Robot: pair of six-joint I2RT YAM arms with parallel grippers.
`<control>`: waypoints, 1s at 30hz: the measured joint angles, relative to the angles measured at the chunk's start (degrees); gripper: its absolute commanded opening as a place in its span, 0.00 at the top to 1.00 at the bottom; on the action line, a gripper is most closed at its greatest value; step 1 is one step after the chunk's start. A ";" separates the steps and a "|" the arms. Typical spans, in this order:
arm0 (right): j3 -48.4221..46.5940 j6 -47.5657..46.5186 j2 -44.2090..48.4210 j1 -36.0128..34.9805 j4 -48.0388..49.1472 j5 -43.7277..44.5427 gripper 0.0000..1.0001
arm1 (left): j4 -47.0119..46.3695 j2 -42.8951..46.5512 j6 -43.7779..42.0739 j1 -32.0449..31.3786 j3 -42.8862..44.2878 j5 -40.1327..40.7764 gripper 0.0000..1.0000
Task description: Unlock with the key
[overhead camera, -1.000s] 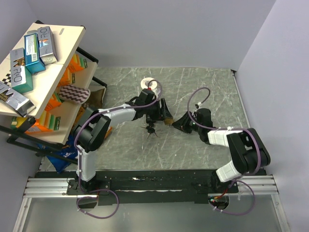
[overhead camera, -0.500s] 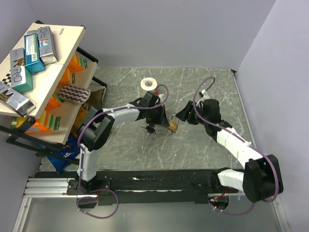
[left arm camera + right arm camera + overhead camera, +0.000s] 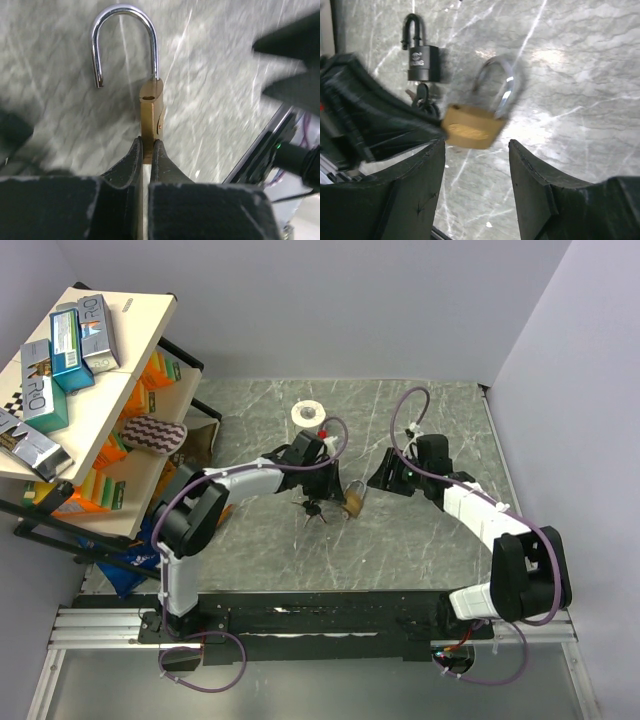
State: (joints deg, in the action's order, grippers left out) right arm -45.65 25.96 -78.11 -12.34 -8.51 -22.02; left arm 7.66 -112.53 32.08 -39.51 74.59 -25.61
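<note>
My left gripper (image 3: 147,145) is shut on the bottom of a brass padlock (image 3: 151,112), whose silver shackle (image 3: 125,40) stands open with one end free. In the top view the brass padlock (image 3: 353,502) sits just off the left gripper (image 3: 336,490), low over the table. My right gripper (image 3: 476,150) is open and empty, a little to the right of the brass padlock (image 3: 470,131). The key (image 3: 313,510) lies as a dark bunch on the table left of the padlock. In the right wrist view the key (image 3: 422,102) is partly hidden behind the left arm.
A black padlock (image 3: 423,62) with its shackle open lies on the marble table right by the key bunch. A white tape roll (image 3: 307,414) sits farther back. A slanted shelf (image 3: 140,310) with boxes and snack packs stands at the left edge.
My left gripper has shut on the brass padlock. The right gripper has opened, let go of the padlock and drawn back to the right.
</note>
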 measured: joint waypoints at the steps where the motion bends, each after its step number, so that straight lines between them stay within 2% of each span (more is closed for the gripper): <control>1: -0.09 -0.55 -0.20 0.50 -0.31 -0.44 0.39 | -0.13 0.94 -0.61 0.00 -1.09 -0.02 0.99; 3: -0.22 -1.75 -0.74 1.81 -0.85 -1.90 0.38 | -0.09 3.06 -2.56 0.00 -3.34 -0.11 0.99; 4: -0.35 -2.56 -1.03 2.64 -1.27 -2.93 0.19 | 0.02 3.98 -3.13 0.07 -4.26 -0.22 0.99; 6: -1.14 -4.31 -1.55 4.26 -2.49 -5.22 0.14 | 0.46 5.77 -4.61 0.11 -5.81 -0.59 0.99; 15: -13.57 -14.95 -6.99 5.68 -5.42 -20.68 0.14 | 1.01 10.73 -7.32 0.55 -6.86 -7.34 0.99; 23: -14.01 -15.85 -14.08 5.07 -4.61 -31.45 0.15 | -0.24 12.28 -6.36 3.45 -7.89 -12.22 0.99; 30: -9.79 -14.88 -16.04 4.24 -1.14 -33.51 0.16 | -3.21 13.07 -5.22 5.95 -8.76 -14.78 0.99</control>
State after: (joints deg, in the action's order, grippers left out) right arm -55.44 11.07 -94.15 -8.10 -9.65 -55.53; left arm 4.45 -99.46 26.85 -33.56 65.82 -40.38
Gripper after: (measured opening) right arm 0.844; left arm 0.015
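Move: The left hand still pinches the opened brass padlock by its body, whose middle sits about 2 cm to the right of the hand point, 1 cm back and 2 cm lower. Near the table some 6 cm below this hand, the keys lie 7 cm to its left and 1 cm ahead, and the black padlock 7 cm left and 6 cm ahead. From the empty right hand the brass padlock is about 5 cm left, 4 cm back and 5 cm lower. The left hand's pinch on the brass padlock ends: it first draws back about 4 cm, then rises roughly 7 cm while shifting left, and its almost shut fingers finish empty above the padlock. The empty right hand opens wider, bobs forward and up and back down again, and ends some 4 cm to the left, turned nearly 30 degrees counter-clockwise. ##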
